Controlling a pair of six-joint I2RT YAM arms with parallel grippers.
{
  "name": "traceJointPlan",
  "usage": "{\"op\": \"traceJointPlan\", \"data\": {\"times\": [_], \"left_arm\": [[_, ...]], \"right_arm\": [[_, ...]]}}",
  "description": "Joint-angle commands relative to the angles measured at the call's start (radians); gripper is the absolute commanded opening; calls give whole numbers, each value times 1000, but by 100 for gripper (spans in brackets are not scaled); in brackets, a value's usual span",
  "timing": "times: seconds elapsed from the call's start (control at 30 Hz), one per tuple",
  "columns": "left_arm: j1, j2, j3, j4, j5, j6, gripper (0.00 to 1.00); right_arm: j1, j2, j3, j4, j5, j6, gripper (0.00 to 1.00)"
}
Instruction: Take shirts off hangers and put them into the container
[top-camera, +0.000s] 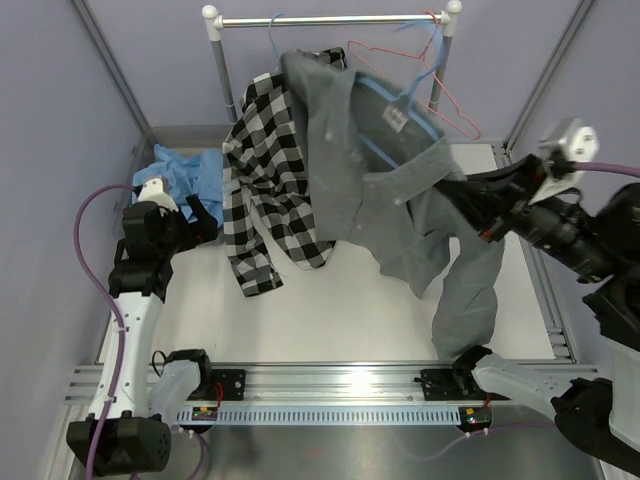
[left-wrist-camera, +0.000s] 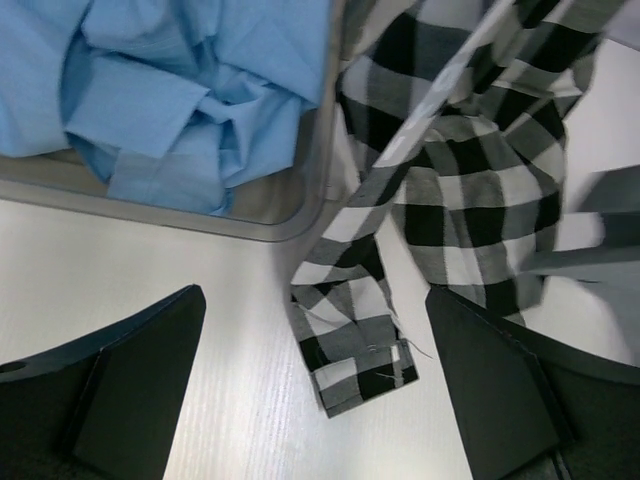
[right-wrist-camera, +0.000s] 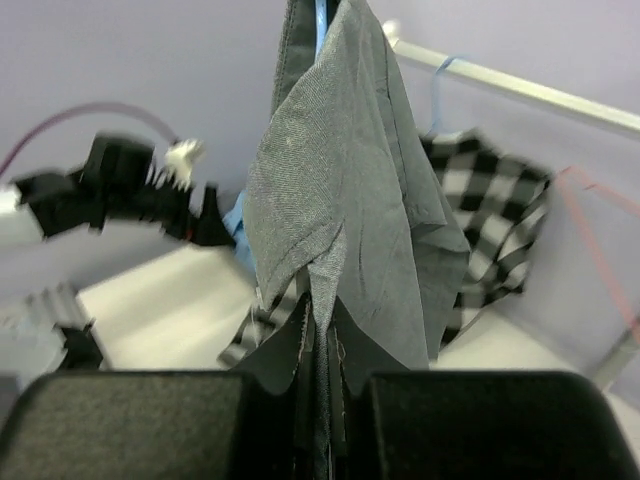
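The grey shirt (top-camera: 380, 170) hangs askew on a light blue hanger (top-camera: 405, 105) and is stretched rightward. My right gripper (top-camera: 452, 192) is shut on its edge, the cloth pinched between the jaws (right-wrist-camera: 322, 335). The checked shirt (top-camera: 265, 190) hangs from a second blue hanger (top-camera: 275, 35), its cuff (left-wrist-camera: 360, 365) resting on the table. My left gripper (left-wrist-camera: 315, 295) is open in the air away from that cuff without touching it. The light blue shirt (left-wrist-camera: 170, 90) lies crumpled in the container (left-wrist-camera: 290, 225). A pink-red hanger (top-camera: 452, 95) hangs bare.
The silver rack bar (top-camera: 330, 19) spans the back on two posts. Purple walls close in on the left and right. A metal rail (top-camera: 330, 385) runs along the near edge between the arm bases. White tabletop (top-camera: 340, 310) shows under the shirts.
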Motion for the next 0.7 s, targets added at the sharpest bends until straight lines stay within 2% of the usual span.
{"op": "traceJointPlan", "data": {"times": [0.0,0.13,0.3,0.53,0.67], "left_arm": [[-69,-30,99,40,71,-4,99],[-138,-91,180,28,71,-18,99],[-177,-186,257,25,147,-33,99],[-223,-171,329,28,302,-123,97],[-350,-67,361,31,219,-160,97]], "right_arm": [[6,10,-113,8,-216,-11,0],[6,-32,-368,84,-275,-12,0],[6,-4,-574,140,-261,8,0],[6,65,-739,268,-278,29,0],[6,108,-756,302,-287,35,0]]}}
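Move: The left hand, open and empty, goes for the grey shirt's collar on its blue hanger, some 46 cm to its right, 4 cm nearer the base and 37 cm higher; the checked shirt hangs about 20 cm ahead and 20 cm right, the container 18 cm ahead and 5 cm left. The right hand already holds the collar's edge; the open table middle lies roughly 8 cm ahead, 20 cm left and 57 cm below. Keeping its pinch on the grey shirt's collar edge, the right hand brings shirt and hanger down nearly 30 cm towards the open table, also going left and somewhat forward while its fingers tip downward. Meanwhile the left hand, fingers still wide open, rises about 20 cm, swinging right and a little back towards the collar and hanger as it tips up and turns clockwise. ##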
